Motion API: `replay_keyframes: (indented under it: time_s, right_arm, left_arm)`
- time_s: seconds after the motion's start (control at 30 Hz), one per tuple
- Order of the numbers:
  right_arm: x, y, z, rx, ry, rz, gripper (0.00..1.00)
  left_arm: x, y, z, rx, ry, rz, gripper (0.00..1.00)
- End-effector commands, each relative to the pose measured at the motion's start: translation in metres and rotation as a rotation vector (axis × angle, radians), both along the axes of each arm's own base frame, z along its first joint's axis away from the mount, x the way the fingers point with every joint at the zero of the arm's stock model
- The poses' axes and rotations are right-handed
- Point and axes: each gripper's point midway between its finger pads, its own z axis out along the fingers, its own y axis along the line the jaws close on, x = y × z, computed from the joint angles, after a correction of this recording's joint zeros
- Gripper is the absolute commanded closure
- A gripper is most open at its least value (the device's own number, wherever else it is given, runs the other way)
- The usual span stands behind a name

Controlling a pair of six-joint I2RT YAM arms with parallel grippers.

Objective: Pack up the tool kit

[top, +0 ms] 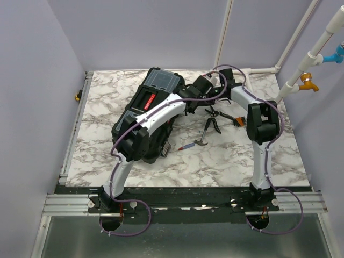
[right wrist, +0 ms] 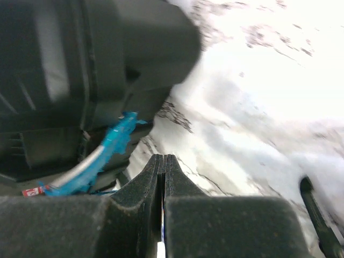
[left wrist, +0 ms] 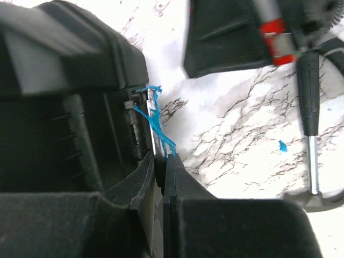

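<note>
The black toolbox (top: pixel 141 115) lies tilted on the marble table, with its red handle (top: pixel 150 99) and a grey lid compartment (top: pixel 160 80) facing up. My left gripper (top: pixel 185 107) is at the box's right side. In the left wrist view it (left wrist: pixel 163 161) is shut on the frayed teal latch (left wrist: pixel 154 122) of the toolbox (left wrist: pixel 64 107). My right gripper (top: pixel 214 95) hangs by the box's far right corner. In the right wrist view it (right wrist: pixel 163 159) is shut, just right of a teal latch (right wrist: pixel 110 145) on the toolbox (right wrist: pixel 80 64).
Loose tools lie right of the box: a hammer (top: pixel 201 141) (left wrist: pixel 310 107), a small screwdriver (top: pixel 185 147), black pliers (top: pixel 215 114) and an orange-handled tool (top: pixel 240 121). White pipes with a blue and an orange fitting stand at the back right (top: pixel 309 80).
</note>
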Motion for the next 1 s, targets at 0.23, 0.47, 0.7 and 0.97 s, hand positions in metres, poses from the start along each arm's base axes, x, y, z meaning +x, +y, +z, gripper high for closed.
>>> replay_keyframes:
  time_s: [0.23,0.47,0.7,0.97]
  right_arm:
    - [0.003,-0.019,0.022,0.18,-0.056,-0.369,0.39]
    - [-0.028,-0.009,0.05,0.508,-0.128,-0.386,0.14]
    - [-0.042,0.015,0.048,0.585,-0.14,-0.338,0.06]
    - [-0.044,0.034,0.04,0.611,-0.118,-0.34,0.06]
  left_arm:
    - [0.016,0.024,0.068,-0.355,0.036,0.073,1.0]
    - [0.017,0.032,0.076,-0.406,0.063,0.078,1.0]
    - [0.014,0.033,0.093,-0.487,0.082,0.064,1.0]
    - [0.011,0.036,0.103,-0.503,0.08,0.062,1.0]
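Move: The left fingers already hold the blue-filmed latch plate on the toolbox's near-right side, its middle about 1 cm ahead of them; the toolbox's middle is some 15 cm left and 3 cm back, the second latch roughly 10 cm left and 15 cm back. From the right hand the latch plate lies about 6 cm back, 3 cm left and 1 cm up; below that hand the hammer lies about 12 cm back and 3 cm right, the black pliers some 6 cm back and 10 cm right. The right hand first swings right, back and slightly down while its shut fingers spread wide, then climbs and comes in leftward to the blue-filmed latch plate, ending about 5 cm back, 4 cm up and 3 cm left of its start, rolled some 35 degrees with its left side raised and turned clockwise, so that the open jaws face the plate beside the left fingertips. Meanwhile the left hand keeps its shut hold on the plate, easing up about 3 cm and 2 cm left as it rolls its left side down some 25 degrees. ##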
